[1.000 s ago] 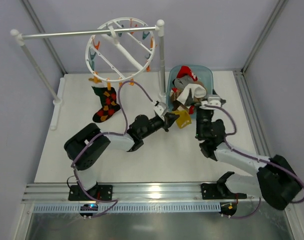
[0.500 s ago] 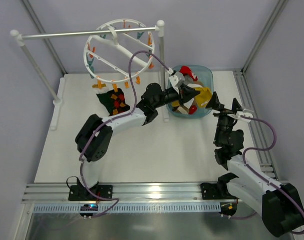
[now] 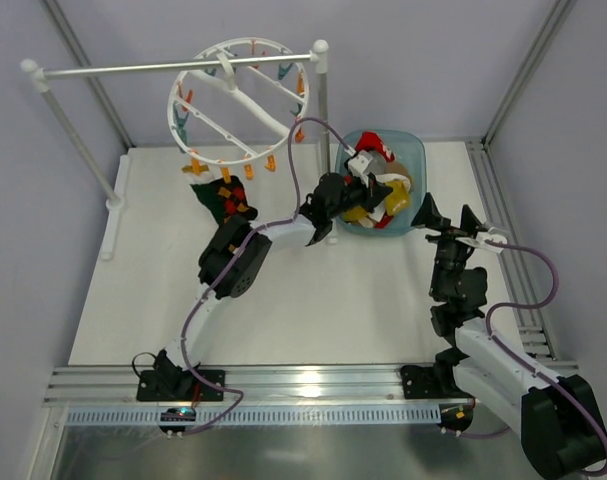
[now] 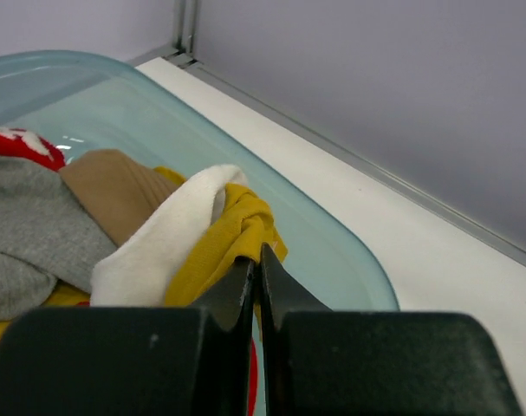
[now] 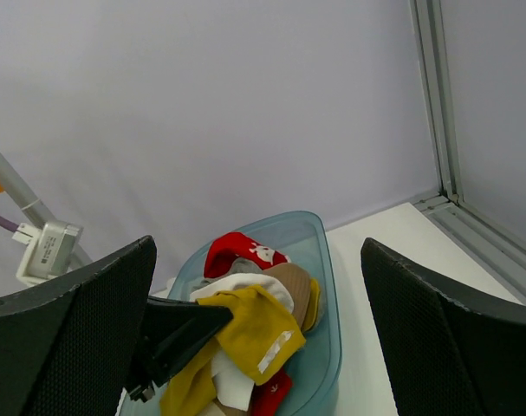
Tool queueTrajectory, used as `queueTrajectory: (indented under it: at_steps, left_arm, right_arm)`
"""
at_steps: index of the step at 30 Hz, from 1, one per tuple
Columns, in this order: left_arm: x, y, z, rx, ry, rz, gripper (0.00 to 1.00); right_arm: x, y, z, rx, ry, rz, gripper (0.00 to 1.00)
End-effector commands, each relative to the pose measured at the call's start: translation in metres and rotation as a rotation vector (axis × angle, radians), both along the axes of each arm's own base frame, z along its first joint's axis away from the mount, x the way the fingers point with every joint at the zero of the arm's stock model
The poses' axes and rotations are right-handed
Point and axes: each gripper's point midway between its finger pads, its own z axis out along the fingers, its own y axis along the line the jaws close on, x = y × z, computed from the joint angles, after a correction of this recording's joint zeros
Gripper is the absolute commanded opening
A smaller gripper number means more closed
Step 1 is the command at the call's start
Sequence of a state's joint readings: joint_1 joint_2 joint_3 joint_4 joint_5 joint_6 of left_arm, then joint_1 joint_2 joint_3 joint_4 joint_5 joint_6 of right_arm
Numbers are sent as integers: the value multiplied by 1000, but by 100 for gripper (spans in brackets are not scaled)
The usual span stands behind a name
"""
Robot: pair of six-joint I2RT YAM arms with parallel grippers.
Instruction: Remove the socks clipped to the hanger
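The white wheel-shaped hanger (image 3: 238, 100) hangs from the rail, with orange and teal clips round its rim. One dark argyle sock (image 3: 221, 197) dangles from clips at its lower left edge. My left gripper (image 3: 368, 198) (image 4: 256, 256) is over the blue bin (image 3: 413, 150), shut on a yellow sock (image 4: 232, 227) (image 5: 256, 329) that drapes onto the pile inside. My right gripper (image 3: 448, 216) (image 5: 258, 251) stands open to the right of the bin, nothing between its fingers (image 5: 453, 334).
The bin (image 5: 327, 286) holds red (image 5: 238, 251), white (image 4: 163, 247), tan and grey socks. A straight white rail stand (image 3: 173, 68) with two posts carries the hanger; its right post (image 3: 324, 120) rises just left of the bin. Metal frame rails line the table's right edge.
My left gripper carried the yellow sock farther in over the bin. My right arm drew back to the right. The hanger and argyle sock swung.
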State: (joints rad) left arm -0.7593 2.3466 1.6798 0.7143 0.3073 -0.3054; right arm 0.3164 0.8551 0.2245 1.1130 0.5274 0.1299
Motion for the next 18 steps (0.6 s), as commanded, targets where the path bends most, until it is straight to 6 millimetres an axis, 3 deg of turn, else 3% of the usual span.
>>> queueTrajectory:
  at_steps: [1, 3, 8, 12, 15, 18]
  left_arm:
    - [33, 8, 9, -79, 20, 107, 0]
    - [31, 6, 3, -77, 38, 110, 0]
    - [31, 14, -38, 1, 91, 176, 0]
    - [22, 21, -49, 32, 98, 190, 0]
    - [20, 23, -44, 70, 78, 211, 0]
    - [13, 19, -35, 64, 73, 191, 40]
  right_arm:
    - [-10, -2, 14, 56, -84, 19, 100]
    - [-11, -2, 12, 56, -81, 20, 100]
    - [-11, 0, 10, 60, -77, 35, 100]
    - [-10, 2, 7, 70, -76, 50, 100]
    - [-9, 5, 7, 65, -74, 64, 100]
    - [-9, 6, 7, 60, -69, 65, 100]
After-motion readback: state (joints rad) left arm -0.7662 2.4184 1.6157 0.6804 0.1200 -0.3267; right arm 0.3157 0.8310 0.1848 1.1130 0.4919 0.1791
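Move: The left hand already holds the yellow sock over the near part of the blue basin; the basin's middle lies about 8 cm ahead and 12 cm below. In the pile, the grey sock is some 12 cm ahead and 5 cm left of the hand, and the brown sock 9 cm ahead and 3 cm right, both about 12 cm down. From the idle right hand, the basin's middle is roughly 20 cm ahead, 14 cm left and 23 cm below. The left hand lowers the yellow sock about 8 cm into the basin, then partly opens its shut fingers. ##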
